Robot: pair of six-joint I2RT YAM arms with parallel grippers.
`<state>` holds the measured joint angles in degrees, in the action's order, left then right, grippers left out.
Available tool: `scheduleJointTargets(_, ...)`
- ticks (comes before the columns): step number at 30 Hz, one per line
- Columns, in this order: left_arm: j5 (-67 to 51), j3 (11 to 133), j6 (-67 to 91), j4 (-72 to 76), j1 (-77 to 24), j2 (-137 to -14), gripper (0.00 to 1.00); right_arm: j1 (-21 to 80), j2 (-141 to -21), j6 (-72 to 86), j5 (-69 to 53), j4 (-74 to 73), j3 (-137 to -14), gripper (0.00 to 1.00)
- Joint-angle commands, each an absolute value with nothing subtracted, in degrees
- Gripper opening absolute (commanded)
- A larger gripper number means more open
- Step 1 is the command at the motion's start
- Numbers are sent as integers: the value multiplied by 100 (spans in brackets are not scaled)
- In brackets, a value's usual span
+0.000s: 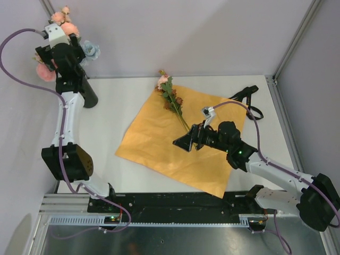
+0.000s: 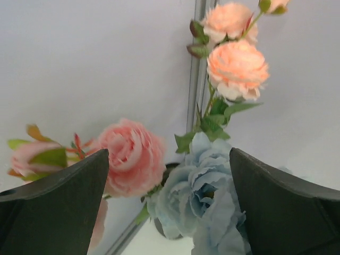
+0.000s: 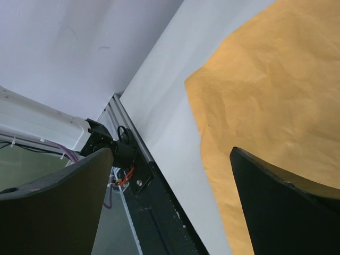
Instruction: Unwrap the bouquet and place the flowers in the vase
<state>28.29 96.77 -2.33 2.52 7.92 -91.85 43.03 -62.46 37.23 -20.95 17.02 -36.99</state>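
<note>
The dark vase (image 1: 89, 96) stands at the table's far left, partly hidden by my left arm. Flowers stand in it: a pink bloom (image 2: 133, 156), a pale blue bloom (image 2: 204, 194) and peach blooms (image 2: 236, 66) on leafy stems. My left gripper (image 1: 62, 53) hovers by these blooms, open, the blue bloom between its fingers but not gripped. One more flower stem (image 1: 172, 98) with pink and brownish blooms lies on the flat orange paper (image 1: 159, 143). My right gripper (image 1: 183, 142) hangs open over the paper with nothing in it. The bouquet is unwrapped.
A black ribbon (image 1: 249, 98) lies at the paper's far right corner. Walls with metal posts close in the table on the left, back and right. The black base rail (image 3: 159, 212) runs along the near edge.
</note>
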Motion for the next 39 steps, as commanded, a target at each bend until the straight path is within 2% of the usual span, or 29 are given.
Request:
scheduleJointTargets(1, 2625, 9665, 158, -410, 834, -8998, 99, 4322, -6095, 3500, -1782, 1637, -3802, 99)
scheduleJointTargets(8, 1891, 9107, 771, -780, 787, -7919, 100, 4248, -6108, 3252, -1131, 1170, -3823, 99)
scheduleJointTargets(18, 1501, 8646, 711, -1883, 377, -6290, 100, 3912, -6218, 3042, -831, 884, -3981, 98)
scheduleJointTargets(24, 821, 7540, 1204, -2013, -85, -5060, 99, 3730, -6648, 2490, -371, 608, -4313, 96)
scheduleJointTargets(26, 210, 7066, 1551, -2017, -193, -4695, 97, 3602, -6867, 2281, -275, 416, -4537, 94)
scheduleJointTargets(32, -447, 5559, 1891, -2013, -893, -3963, 94, 3437, -7557, 1856, -139, 93, -5106, 82)
scheduleJointTargets(37, -886, 4756, 1953, -2017, -1260, -3720, 94, 3428, -8307, 1769, -244, 65, -5459, 58)
scheduleJointTargets(39, -969, 4498, 1890, -2023, -1284, -3635, 94, 3432, -8620, 1734, -268, 82, -5568, 51)
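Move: The right hand, empty and open, goes for the stems of the flowers still on the yellow paper: the grasping stretch lies about 14 cm ahead, 6 cm to its right and 18 cm below. Their blooms lie some 42 cm ahead and 3 cm left; the paper's middle is 14 cm ahead and 5 cm right, under the stems. From the left hand, open at the vase bouquet, those stems are roughly 13 cm back, 53 cm right and 40 cm below; the vase is about 8 cm ahead, 2 cm left and 30 cm below. The right hand reaches about 13 cm forward, sinking and edging right towards the loose stems, slowly at first and then faster, while its fingers tip downward, swing some 20 degrees clockwise and close to about half open late on, still above the stems. Meanwhile the left hand, already open, dips a little and then draws away from the vase and its blooms, back and to the right by a bit over 20 cm each, first rising and then dropping well below its starting height as it turns about 50 degrees clockwise. ##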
